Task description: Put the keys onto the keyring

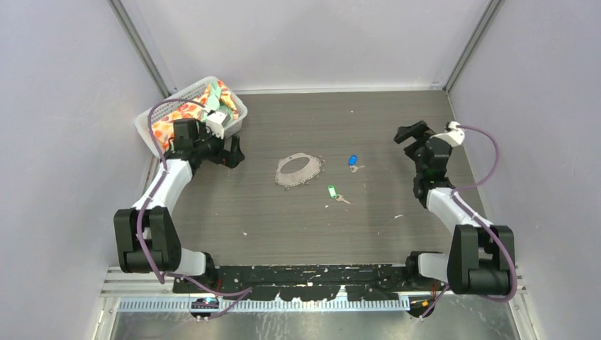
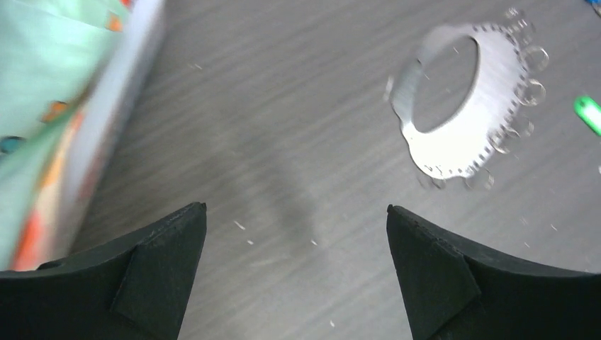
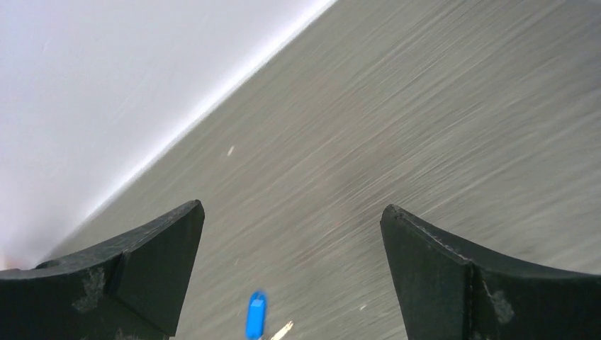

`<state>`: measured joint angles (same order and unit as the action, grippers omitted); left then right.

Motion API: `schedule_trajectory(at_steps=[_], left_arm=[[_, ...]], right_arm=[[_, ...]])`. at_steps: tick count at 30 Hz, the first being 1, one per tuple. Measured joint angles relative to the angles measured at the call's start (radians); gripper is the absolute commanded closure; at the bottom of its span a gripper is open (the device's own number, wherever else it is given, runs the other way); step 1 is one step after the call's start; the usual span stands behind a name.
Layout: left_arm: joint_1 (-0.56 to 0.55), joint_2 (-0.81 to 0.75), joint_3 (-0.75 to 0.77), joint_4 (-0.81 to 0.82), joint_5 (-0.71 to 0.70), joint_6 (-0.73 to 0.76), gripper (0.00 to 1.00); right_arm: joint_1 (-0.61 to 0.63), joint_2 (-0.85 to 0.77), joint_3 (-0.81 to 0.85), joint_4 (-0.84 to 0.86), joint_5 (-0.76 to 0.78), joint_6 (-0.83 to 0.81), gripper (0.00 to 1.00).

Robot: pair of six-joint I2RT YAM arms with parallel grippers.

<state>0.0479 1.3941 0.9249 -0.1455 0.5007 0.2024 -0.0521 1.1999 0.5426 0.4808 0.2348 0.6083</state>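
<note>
The keyring (image 1: 300, 171) is a flat grey metal loop with small rings along its edge, lying mid-table; the left wrist view shows the keyring (image 2: 489, 99) at upper right. A blue-tagged key (image 1: 353, 162) lies just right of it, and a green-tagged key (image 1: 332, 192) sits nearer the arms. My left gripper (image 1: 228, 153) is open over bare table beside the basket, well left of the keyring. My right gripper (image 1: 413, 135) is open near the right side, holding nothing. The blue-tagged key (image 3: 256, 314) appears low between the right fingers, and a sliver of green tag (image 2: 588, 113) at the left wrist view's right edge.
A white mesh basket (image 1: 154, 113) with orange-patterned cloth and other items stands at the back left, right behind my left gripper; its wall (image 2: 106, 120) fills the left of the left wrist view. Grey walls enclose the table. Small white specks dot the wood-grain surface.
</note>
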Motion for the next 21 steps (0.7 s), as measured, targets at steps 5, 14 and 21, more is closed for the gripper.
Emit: schedule_trajectory(at_steps=[5, 14, 21], left_arm=[[-0.069, 0.053, 0.146, -0.312, 0.036, 0.075, 0.01], [-0.206, 0.221, 0.384, -0.538, 0.061, 0.09, 0.0], [-0.261, 0.32, 0.481, -0.642, 0.055, 0.094, 0.0]], right_arm=[[0.123, 0.166, 0.115, -0.124, -0.229, -0.034, 0.04], [0.295, 0.488, 0.542, -0.415, -0.496, -0.215, 0.32], [0.307, 0.666, 0.713, -0.556, -0.621, -0.294, 0.4]])
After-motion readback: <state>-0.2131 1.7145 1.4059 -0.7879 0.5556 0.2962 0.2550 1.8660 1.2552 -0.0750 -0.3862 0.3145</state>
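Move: The keyring plate lies some 35 cm to the right hand's left and about 2 cm back, and roughly 20 cm to the left hand's right, level with it; the table is about 14 cm below the left hand and 17 cm below the right. From the right hand, the blue-tagged key is some 17 cm left and 1 cm ahead, the green-tagged key about 23 cm left and 10 cm back. Sweep the right gripper about 24 cm left towards the keyring plate, sinking some 8 cm and easing forward, swinging it counter-clockwise and tipping it down while the fingers narrow to under two-thirds open. Bring the left gripper about 10 cm right towards the plate, first drawing back a little, fingers wide open, tipping down and turning clockwise. Touch nothing yet. ##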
